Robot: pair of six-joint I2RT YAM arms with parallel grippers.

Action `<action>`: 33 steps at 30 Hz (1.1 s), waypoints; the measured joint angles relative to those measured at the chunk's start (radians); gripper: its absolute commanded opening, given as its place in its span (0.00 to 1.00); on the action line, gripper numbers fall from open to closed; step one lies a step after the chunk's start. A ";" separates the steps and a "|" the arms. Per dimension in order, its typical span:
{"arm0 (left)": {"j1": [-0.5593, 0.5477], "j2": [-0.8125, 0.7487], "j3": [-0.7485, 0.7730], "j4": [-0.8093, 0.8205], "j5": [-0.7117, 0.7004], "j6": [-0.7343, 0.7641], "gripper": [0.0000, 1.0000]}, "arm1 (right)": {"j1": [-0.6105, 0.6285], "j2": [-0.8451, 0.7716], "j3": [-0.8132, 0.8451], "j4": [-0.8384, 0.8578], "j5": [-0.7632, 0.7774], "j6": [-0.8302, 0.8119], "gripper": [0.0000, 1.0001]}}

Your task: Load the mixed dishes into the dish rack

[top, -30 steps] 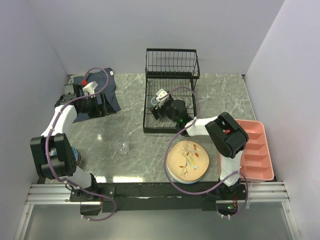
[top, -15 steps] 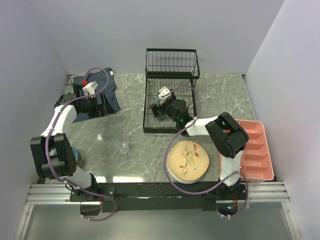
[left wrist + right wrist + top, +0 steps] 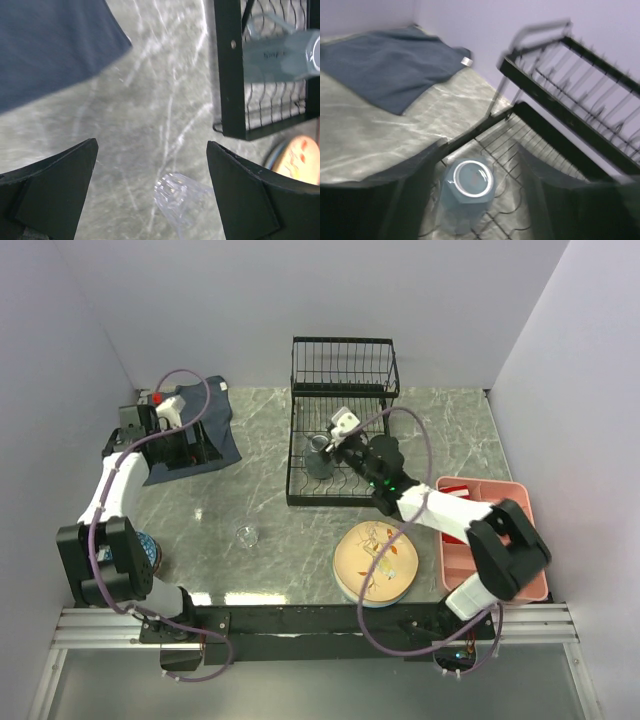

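A small blue cup (image 3: 317,456) (image 3: 468,186) stands upside down on the slotted base of the black wire dish rack (image 3: 342,390) (image 3: 555,107) (image 3: 227,75). My right gripper (image 3: 336,445) (image 3: 480,149) hovers just above and beside it, open, its blurred fingers not touching the cup. The peach plate (image 3: 374,562) (image 3: 300,156) lies near the front. A clear glass (image 3: 246,535) (image 3: 180,196) stands upright on the marble. My left gripper (image 3: 203,448) (image 3: 151,150) is open and empty over the cloth's edge, far from the glass.
A dark blue cloth (image 3: 225,420) (image 3: 50,45) (image 3: 385,65) covers the back left corner. The pink compartmented tray (image 3: 520,530) sits at the right edge under the right arm. A patterned bowl (image 3: 150,548) is half hidden beside the left arm's base.
My right gripper has drawn back from the blue cup, which now stands alone in the rack, and its arm has swung right over the tray. The left gripper shifted slightly back.
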 measured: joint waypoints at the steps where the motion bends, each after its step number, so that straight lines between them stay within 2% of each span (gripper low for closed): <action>1: 0.004 -0.015 0.000 0.008 -0.016 -0.001 0.96 | 0.002 -0.028 0.000 -0.024 -0.019 -0.013 0.00; 4: 0.014 -0.062 0.000 0.033 -0.043 -0.002 0.96 | 0.006 -0.074 0.033 -0.184 -0.116 -0.077 0.00; 8: 0.016 -0.125 -0.002 0.072 -0.056 -0.005 0.96 | 0.013 0.025 0.192 -0.520 -0.206 -0.201 0.00; 15: 0.016 -0.216 -0.076 0.139 -0.065 -0.028 0.96 | 0.014 0.152 0.249 -0.789 -0.205 -0.350 0.00; 18: 0.016 -0.216 -0.101 0.142 -0.065 -0.031 0.96 | 0.014 0.169 0.261 -0.842 -0.192 -0.379 0.00; 24: 0.016 -0.216 -0.119 0.153 -0.064 -0.046 0.96 | 0.014 0.204 0.296 -0.837 -0.144 -0.397 0.00; 33: 0.016 -0.195 -0.130 0.163 -0.064 -0.051 0.96 | 0.013 0.376 0.430 -0.803 -0.019 -0.414 0.00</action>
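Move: The inverted mug stands in the rack about 4 cm ahead of the right gripper, 2 cm to its left and 15 cm below. The rack's front rail lies some 5 cm back and 19 cm below; the clear glass is about 14 cm back, 17 cm left and 18 cm below. From the left gripper, the mug is some 7 cm ahead, 28 cm to the right and 6 cm lower. Shut the right gripper on nothing while easing it back about 3 cm, then drop it some 17 cm to the mug's near side, rolling the wrist so the fingers slant down. Finish by driving the closed fingertips forward about 6 cm into the mug's lower part, nudging it deeper into the rack. Raise the empty, open left gripper about 6 cm, then let it sink halfway. ##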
